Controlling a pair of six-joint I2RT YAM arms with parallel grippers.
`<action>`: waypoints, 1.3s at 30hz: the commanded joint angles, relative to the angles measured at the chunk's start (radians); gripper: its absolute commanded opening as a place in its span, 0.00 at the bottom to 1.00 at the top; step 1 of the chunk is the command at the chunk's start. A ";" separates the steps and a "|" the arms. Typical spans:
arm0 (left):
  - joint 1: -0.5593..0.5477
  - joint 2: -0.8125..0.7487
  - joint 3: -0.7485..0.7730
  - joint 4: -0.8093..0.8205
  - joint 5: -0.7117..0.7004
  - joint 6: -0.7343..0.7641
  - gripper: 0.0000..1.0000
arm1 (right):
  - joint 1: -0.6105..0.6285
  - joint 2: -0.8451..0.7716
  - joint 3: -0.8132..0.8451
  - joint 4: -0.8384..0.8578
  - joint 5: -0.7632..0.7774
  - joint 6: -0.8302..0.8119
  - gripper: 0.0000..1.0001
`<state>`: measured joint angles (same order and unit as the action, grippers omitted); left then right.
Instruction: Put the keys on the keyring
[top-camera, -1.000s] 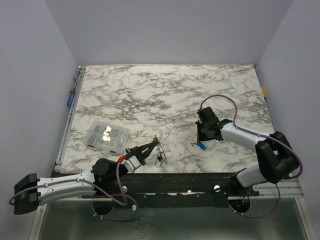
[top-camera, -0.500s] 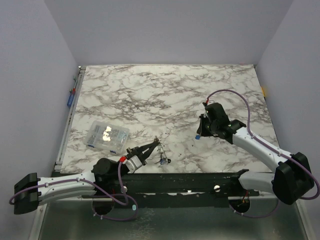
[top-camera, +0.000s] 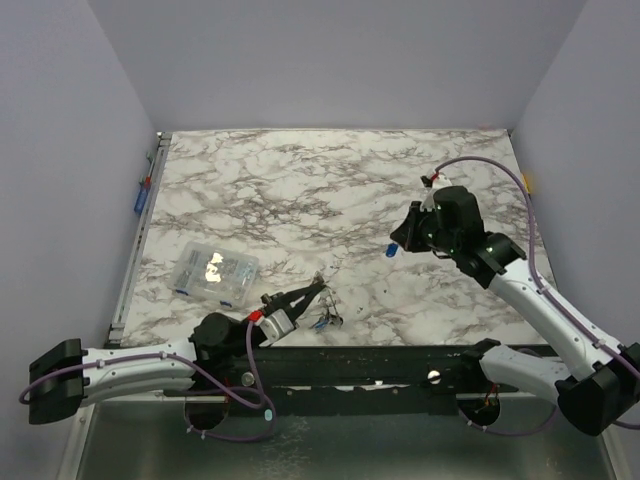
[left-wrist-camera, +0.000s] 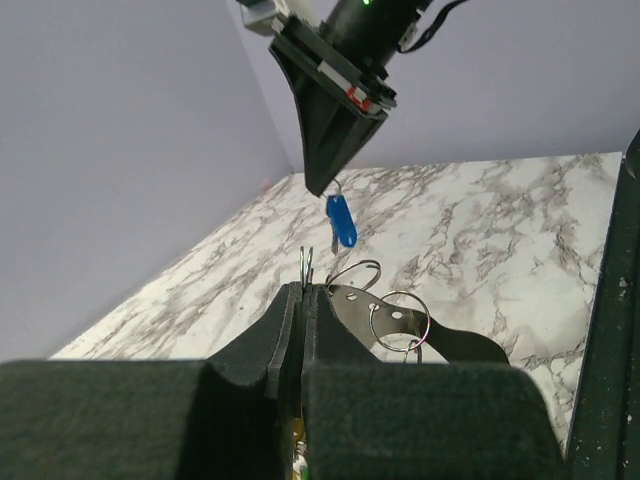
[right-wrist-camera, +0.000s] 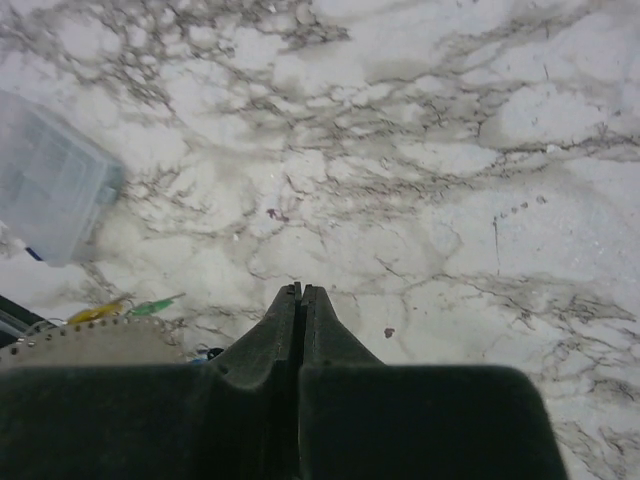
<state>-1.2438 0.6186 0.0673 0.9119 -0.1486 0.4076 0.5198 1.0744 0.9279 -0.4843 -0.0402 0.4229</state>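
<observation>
My left gripper (top-camera: 318, 285) (left-wrist-camera: 304, 290) is raised near the table's front edge. It is shut on the thin wire of the keyring (left-wrist-camera: 307, 264), which sticks up between its fingertips. More wire loops (left-wrist-camera: 398, 320) and a flat metal tab with holes lie just behind it. My right gripper (top-camera: 399, 240) (left-wrist-camera: 320, 186) (right-wrist-camera: 301, 290) hovers above the table, shut on a blue key (top-camera: 391, 251) (left-wrist-camera: 342, 222) that dangles from its tip. In the right wrist view this key is hidden under the fingers. A yellow key (right-wrist-camera: 95, 313) and a green key (right-wrist-camera: 155, 304) are seen near the left gripper.
A clear plastic box (top-camera: 213, 270) (right-wrist-camera: 48, 180) lies at the front left of the marble table (top-camera: 330, 190). A small cluster of rings and keys (top-camera: 326, 321) hangs from the left gripper near the front edge. Lilac walls close in three sides, and a blue object (top-camera: 140, 200) sits on the left rail.
My right gripper has lifted the blue key off the table and carried it up. The left gripper has edged slightly right, still holding the keyring.
</observation>
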 joint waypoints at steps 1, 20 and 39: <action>-0.005 0.047 0.050 0.114 0.040 -0.006 0.00 | -0.001 -0.028 0.086 -0.047 -0.036 0.023 0.01; -0.005 0.477 0.191 0.554 0.085 -0.017 0.00 | 0.002 -0.073 0.229 0.035 -0.167 0.105 0.01; -0.007 0.854 0.466 0.836 0.043 -0.131 0.00 | 0.159 -0.162 0.182 0.129 0.005 0.089 0.01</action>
<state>-1.2449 1.4502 0.4759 1.4746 -0.0982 0.3023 0.6144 0.9367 1.1263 -0.3878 -0.1516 0.5400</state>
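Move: The keyring in the left fingers is about 13 cm back, 16 cm to the left and 5 cm above the right hand; the metal plate with the other keys hangs below it, some 15 cm back, 15 cm left and 3 cm lower than the right hand. From the left hand, the blue key hanging from the right fingertips is roughly 13 cm ahead, 16 cm right and 8 cm below; the plate is about 2 cm back, 1 cm right and 8 cm below. Still pinching the blue key by its small ring, the right hand climbs some 15 cm, quickly at first, drifting left and late also back, while its fingers tip up about 25 degrees towards level. The left hand keeps hold of the keyring and swings about 12 cm to the right towards the key, speeding up as it goes, and rises some 5 cm. ##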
